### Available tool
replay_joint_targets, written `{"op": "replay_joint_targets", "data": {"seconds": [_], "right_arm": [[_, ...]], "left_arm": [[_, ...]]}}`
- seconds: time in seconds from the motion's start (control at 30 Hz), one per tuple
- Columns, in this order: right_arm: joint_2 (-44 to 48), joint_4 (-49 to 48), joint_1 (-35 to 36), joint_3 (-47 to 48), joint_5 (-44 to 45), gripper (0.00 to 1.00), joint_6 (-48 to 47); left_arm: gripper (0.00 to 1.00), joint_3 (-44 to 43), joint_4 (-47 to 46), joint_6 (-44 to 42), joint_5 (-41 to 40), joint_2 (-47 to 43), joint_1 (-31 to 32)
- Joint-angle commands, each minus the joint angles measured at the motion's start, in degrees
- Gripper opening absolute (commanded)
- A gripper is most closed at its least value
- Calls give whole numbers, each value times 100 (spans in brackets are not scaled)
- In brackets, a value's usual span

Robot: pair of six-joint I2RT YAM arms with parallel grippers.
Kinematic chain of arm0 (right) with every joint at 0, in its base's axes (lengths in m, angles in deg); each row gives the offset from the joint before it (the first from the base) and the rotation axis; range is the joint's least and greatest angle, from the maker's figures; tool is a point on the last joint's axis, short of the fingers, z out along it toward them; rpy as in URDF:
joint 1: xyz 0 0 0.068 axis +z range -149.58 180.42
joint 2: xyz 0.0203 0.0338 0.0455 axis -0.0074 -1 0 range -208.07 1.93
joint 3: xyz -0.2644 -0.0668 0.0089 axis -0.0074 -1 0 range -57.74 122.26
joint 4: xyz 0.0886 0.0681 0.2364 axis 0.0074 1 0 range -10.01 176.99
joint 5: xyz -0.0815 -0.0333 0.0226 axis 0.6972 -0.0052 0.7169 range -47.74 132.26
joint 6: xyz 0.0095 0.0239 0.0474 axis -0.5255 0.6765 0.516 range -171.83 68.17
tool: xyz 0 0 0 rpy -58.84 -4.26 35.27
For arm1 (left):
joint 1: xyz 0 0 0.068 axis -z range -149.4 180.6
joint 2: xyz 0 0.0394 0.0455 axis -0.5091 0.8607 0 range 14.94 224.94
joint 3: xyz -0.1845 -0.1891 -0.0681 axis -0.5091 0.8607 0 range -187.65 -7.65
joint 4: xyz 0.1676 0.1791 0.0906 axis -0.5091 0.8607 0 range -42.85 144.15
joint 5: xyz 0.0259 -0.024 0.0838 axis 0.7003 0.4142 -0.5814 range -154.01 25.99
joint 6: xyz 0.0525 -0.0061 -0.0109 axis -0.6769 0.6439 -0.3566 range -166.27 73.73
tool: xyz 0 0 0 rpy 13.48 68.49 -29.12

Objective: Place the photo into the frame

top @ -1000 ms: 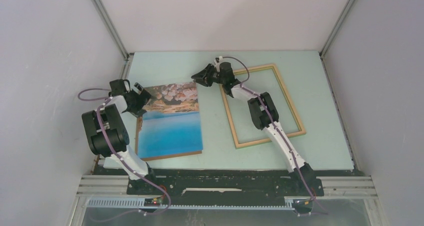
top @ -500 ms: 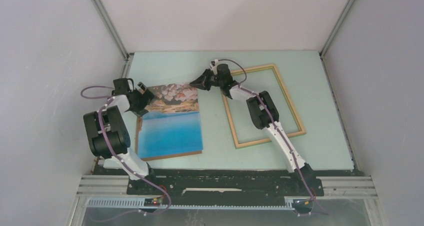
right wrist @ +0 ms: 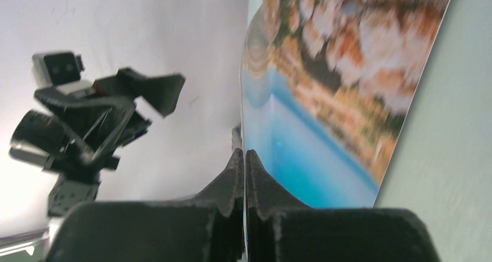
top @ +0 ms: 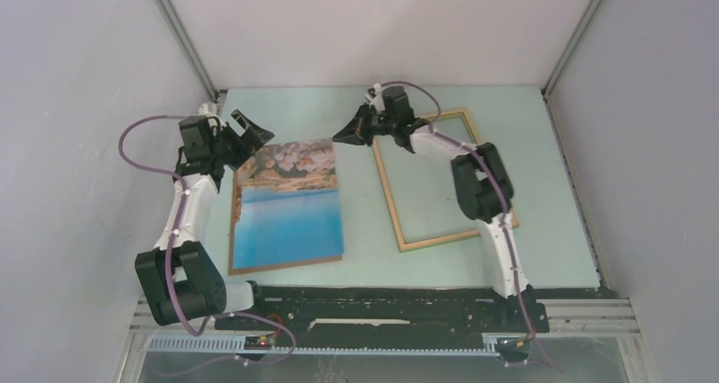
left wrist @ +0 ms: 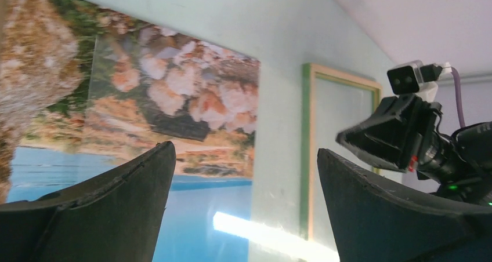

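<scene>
The photo (top: 288,205) lies face up on the table's left half, cliffs at the far end, with brown board showing along its left and near edges. The frame (top: 449,238) lies flat to its right, wood face up; a green side edge (left wrist: 306,157) shows in the left wrist view. My left gripper (top: 246,137) hangs open over the photo's far left corner, and the photo (left wrist: 191,99) shows beyond its spread fingers (left wrist: 246,152). My right gripper (top: 339,135) is by the photo's far right corner. Its fingers (right wrist: 244,153) are pressed together with nothing visible between them, above the photo (right wrist: 325,128).
White walls with metal corner posts (top: 182,40) close in the pale green table (top: 509,129) on three sides. The black base rail (top: 381,308) runs along the near edge. The right arm crosses over the frame's right side.
My right gripper has shut and its arm has risen. The left arm has risen too, and its open gripper is still over the photo's far left corner. Photo and frame have not moved.
</scene>
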Motion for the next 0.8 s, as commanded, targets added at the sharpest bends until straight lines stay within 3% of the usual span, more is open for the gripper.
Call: {"op": "replay_joint_targets", "data": {"seconds": [0.0, 0.1, 0.27, 0.4, 0.6, 0.77], "right_arm": [[1671, 335, -309, -1449, -511, 0, -391], [2293, 424, -663, -2375, -1112, 0, -559], [2799, 2552, -1283, -2893, -1390, 0, -2246], [2961, 2884, -1848, -3323, -1452, 0, -2917], [2535, 3264, -2490, -3230, -1573, 0, -3419], [1661, 4063, -2747, -2231, -1513, 2, -4005]], "left_arm": [[100, 121, -369, 212, 679, -317, 190], [100, 179, -523, 354, 928, -420, 341], [100, 277, -793, 596, 1220, -460, 646], [100, 320, -854, 636, 1258, -562, 806], [100, 478, -966, 716, 1222, -549, 1040], [100, 474, -969, 751, 1354, 48, 1524]]}}
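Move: The wooden frame lies flat on the table, its middle about 30 cm right of the right hand, some 5 cm back and 11 cm below. The photo's middle is about 15 cm left of that hand and 13 cm back. From the left hand, the frame is roughly 53 cm right, about level fore-and-aft and 17 cm below; the photo is about 8 cm right, 9 cm back. The shut right hand sweeps about 25 cm right over the frame; the open left follows 11 cm, turning clockwise. ##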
